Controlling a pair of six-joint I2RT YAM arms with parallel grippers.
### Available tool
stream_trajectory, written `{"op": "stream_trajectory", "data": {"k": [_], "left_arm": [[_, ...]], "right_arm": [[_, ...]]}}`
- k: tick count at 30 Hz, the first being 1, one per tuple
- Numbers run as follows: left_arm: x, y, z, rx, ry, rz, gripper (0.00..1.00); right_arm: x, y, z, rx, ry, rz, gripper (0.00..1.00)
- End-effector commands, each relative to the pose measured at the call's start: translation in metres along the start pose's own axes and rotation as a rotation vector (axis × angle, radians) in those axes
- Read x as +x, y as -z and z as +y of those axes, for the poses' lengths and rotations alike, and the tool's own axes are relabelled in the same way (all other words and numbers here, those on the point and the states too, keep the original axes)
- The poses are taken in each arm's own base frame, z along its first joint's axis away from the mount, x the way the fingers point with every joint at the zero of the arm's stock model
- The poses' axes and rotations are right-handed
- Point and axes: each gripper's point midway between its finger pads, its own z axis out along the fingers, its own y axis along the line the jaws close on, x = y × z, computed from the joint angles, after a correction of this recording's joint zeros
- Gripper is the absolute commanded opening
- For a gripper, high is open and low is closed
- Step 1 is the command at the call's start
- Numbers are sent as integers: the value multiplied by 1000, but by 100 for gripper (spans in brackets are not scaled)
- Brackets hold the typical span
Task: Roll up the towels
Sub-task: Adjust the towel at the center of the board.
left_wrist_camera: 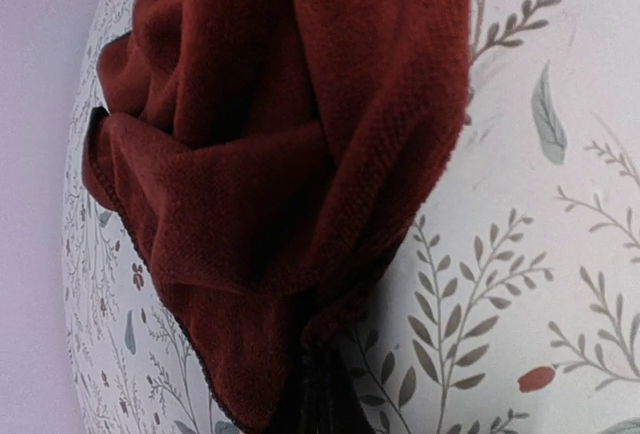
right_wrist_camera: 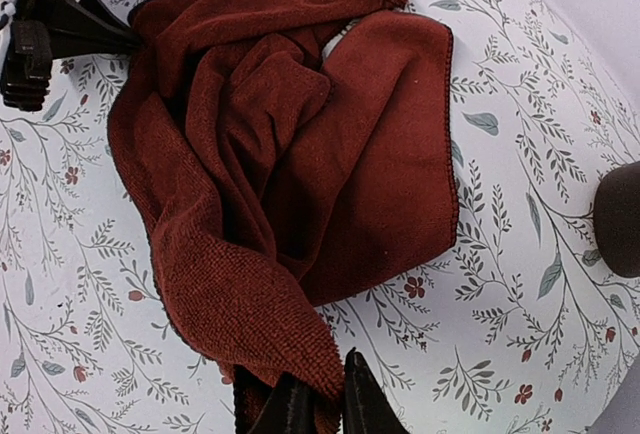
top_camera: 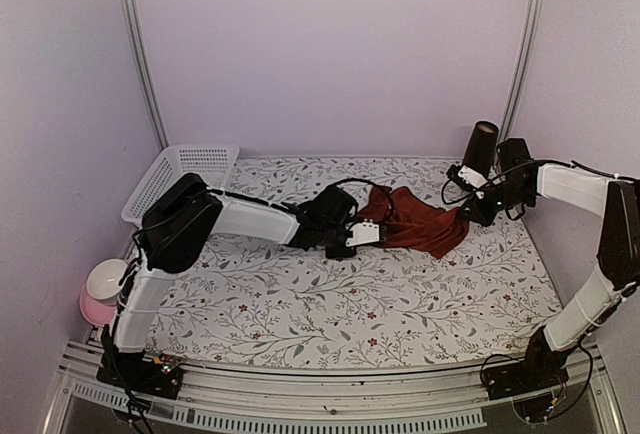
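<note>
The dark red-maroon towel (top_camera: 415, 220) lies crumpled at the back middle of the table, stretched between both grippers. My left gripper (top_camera: 368, 233) is shut on its left corner; in the left wrist view the cloth (left_wrist_camera: 270, 154) bunches up from the dark fingers (left_wrist_camera: 322, 399). My right gripper (top_camera: 467, 211) is shut on its right corner; in the right wrist view the towel (right_wrist_camera: 300, 154) spreads away from the pinching gripper (right_wrist_camera: 320, 404), with the left gripper (right_wrist_camera: 40, 24) at its far corner. The pastel checked towel is out of view.
A white mesh basket (top_camera: 180, 179) stands at the back left. A dark cylinder (top_camera: 482, 146) stands at the back right, also showing in the right wrist view (right_wrist_camera: 620, 219). A pink and white object (top_camera: 100, 294) sits at the table's left edge.
</note>
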Motion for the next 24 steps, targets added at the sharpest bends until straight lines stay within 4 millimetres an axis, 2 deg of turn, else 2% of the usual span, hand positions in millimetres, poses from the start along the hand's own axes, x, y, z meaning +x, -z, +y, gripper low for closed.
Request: {"op": "stream_trajectory", "data": {"k": [1, 4, 6, 11, 14, 16, 17, 18, 24], "left_arm": [[6, 25, -20, 99, 42, 44, 0], [-15, 50, -26, 145, 89, 16, 0], [-26, 66, -34, 167, 124, 22, 0], [-33, 98, -44, 194, 261, 43, 0], [-46, 121, -49, 258, 364, -10, 0], [-56, 133, -55, 322, 427, -56, 0], [-66, 147, -52, 348, 449, -97, 0], [-71, 152, -54, 373, 471, -113, 0], [-90, 166, -64, 506, 561, -182, 0]], "right_arm": [[1, 2, -12, 80, -12, 0, 12], [-2, 4, -8, 70, -4, -22, 13], [-8, 6, 7, -5, 13, -63, 17], [-19, 12, 40, -114, 113, -117, 46], [-27, 16, 70, -172, 219, -168, 57], [-34, 22, 93, -217, 296, -217, 61], [-36, 24, 105, -237, 348, -243, 63], [-38, 27, 117, -259, 387, -267, 64], [-42, 37, 174, -366, 600, -382, 77]]}}
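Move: Pinched in the left fingers at board height is the towel's near-left edge; that hand is bound for bare board some 14 cm straight back. From the left hand the towel's bulk lies about 7 cm right and 5 ahead. The right hand holds the other end up; from it the towel's near corner is roughly 6 cm left, level fore-and-aft and 11 below, the bulk 13 left, 9 ahead, and the black tumbler 24 ahead, 5 right. Drawing the pinched edge back towards the robot by some 14 cm and up about 10, the left hand keeps its fingers shut and tips them downward and back by roughly 30 degrees. The right hand opens wide to let its end of the towel go, then swings back and left about 10 cm each, rising slightly and turning about 30 degrees counter-clockwise, fingers left open. ##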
